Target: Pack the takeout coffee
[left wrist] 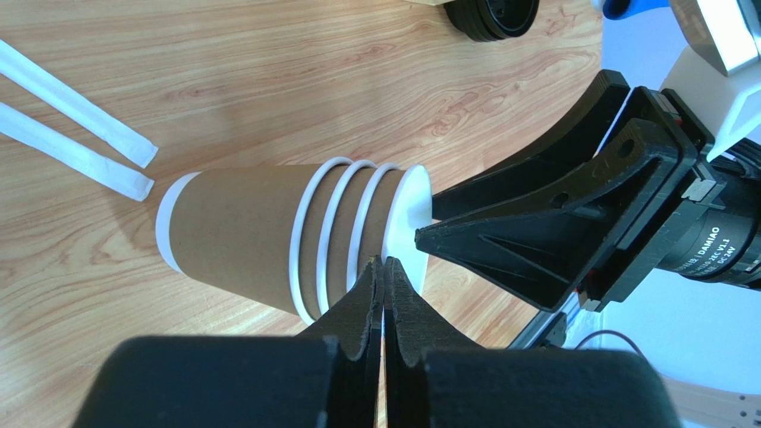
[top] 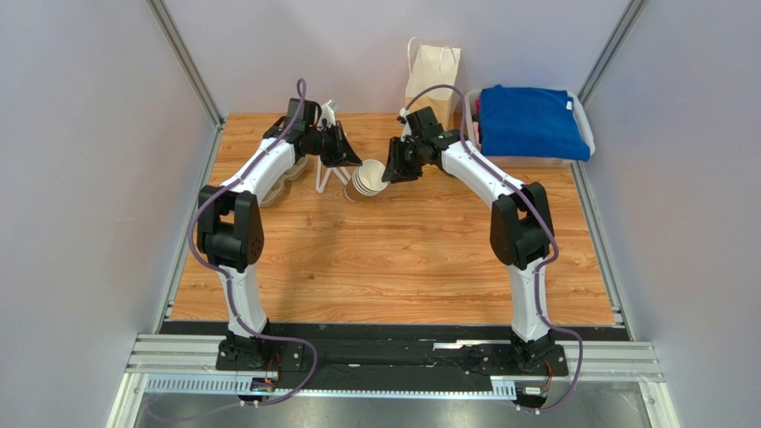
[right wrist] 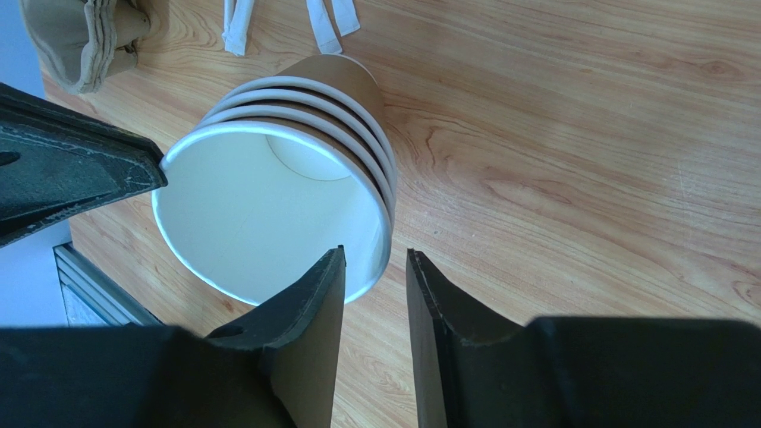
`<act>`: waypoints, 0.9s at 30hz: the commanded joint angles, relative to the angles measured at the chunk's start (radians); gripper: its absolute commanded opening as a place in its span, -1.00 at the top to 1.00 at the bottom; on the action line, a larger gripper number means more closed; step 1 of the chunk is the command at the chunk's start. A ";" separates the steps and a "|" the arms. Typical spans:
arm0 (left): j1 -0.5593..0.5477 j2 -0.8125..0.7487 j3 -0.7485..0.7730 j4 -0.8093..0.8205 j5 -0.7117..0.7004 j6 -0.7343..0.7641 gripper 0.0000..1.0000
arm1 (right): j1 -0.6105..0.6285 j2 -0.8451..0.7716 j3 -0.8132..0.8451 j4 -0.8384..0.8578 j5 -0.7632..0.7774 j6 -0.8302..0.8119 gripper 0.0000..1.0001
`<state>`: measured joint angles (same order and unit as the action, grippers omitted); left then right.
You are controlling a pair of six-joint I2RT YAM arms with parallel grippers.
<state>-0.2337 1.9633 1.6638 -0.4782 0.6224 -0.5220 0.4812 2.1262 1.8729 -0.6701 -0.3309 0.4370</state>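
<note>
The takeout coffee does not show in any view. A stack of lidless brown cups (top: 366, 181) is held tilted above the table between the two arms, with its mouth toward the right arm. My left gripper (left wrist: 384, 263) is shut, its tips pinching the rim of the stack (left wrist: 259, 236). My right gripper (right wrist: 375, 254) is open at the mouth of the stack (right wrist: 268, 205). One finger (right wrist: 313, 303) reaches inside the innermost cup and the other stays outside, so the rim stands between them.
A tall paper bag (top: 433, 76) stands at the back. Right of it is a white basket (top: 581, 116) holding blue cloth. White wrapped straws (left wrist: 80, 134) lie beside the stack. Black lids (left wrist: 493, 16) and a brown folded bundle (right wrist: 85, 40) lie farther off.
</note>
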 commanded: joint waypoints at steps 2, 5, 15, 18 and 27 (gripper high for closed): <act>0.007 -0.072 0.001 0.033 0.033 -0.022 1.00 | -0.001 -0.008 0.037 0.010 0.012 0.016 0.41; 0.007 -0.070 0.001 0.036 0.040 -0.026 1.00 | -0.001 0.001 0.045 0.015 -0.010 0.017 0.56; 0.014 -0.083 -0.006 0.007 0.045 -0.015 1.00 | -0.001 0.006 0.048 0.017 -0.042 0.029 1.00; 0.020 -0.083 0.016 -0.051 0.037 0.016 1.00 | -0.003 -0.047 0.043 0.010 -0.057 0.039 1.00; 0.053 -0.149 -0.050 -0.080 0.045 0.050 0.22 | -0.012 -0.121 0.015 0.018 -0.109 0.117 1.00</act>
<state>-0.1925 1.9171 1.6421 -0.5652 0.6495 -0.4850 0.4721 2.0663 1.8709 -0.6754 -0.3817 0.5014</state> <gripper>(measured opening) 0.293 0.011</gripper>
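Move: The left hand holds the forward-left rim of the tilted, nested coffee cups. The stack's middle is about 6 cm below it, 1 cm right and 1 cm back. From the right hand, that middle lies roughly 5 cm left, level fore and aft, and 2 cm lower. From the left hand, the straws lie 11 cm ahead, 6 left, and the cup carrier 6 ahead, 17 left, both some 14 cm below. The paper bag stands about 15 cm ahead and 8 right of the right hand. The right fingers, held almost still astride the near right rim of the cup stack, close and pinch it while the left hand keeps its grip on the opposite rim. Then the right hand rises about 3 cm with the cups, as the left fingers open, let go and draw off roughly 2.5 cm to the left and back. ##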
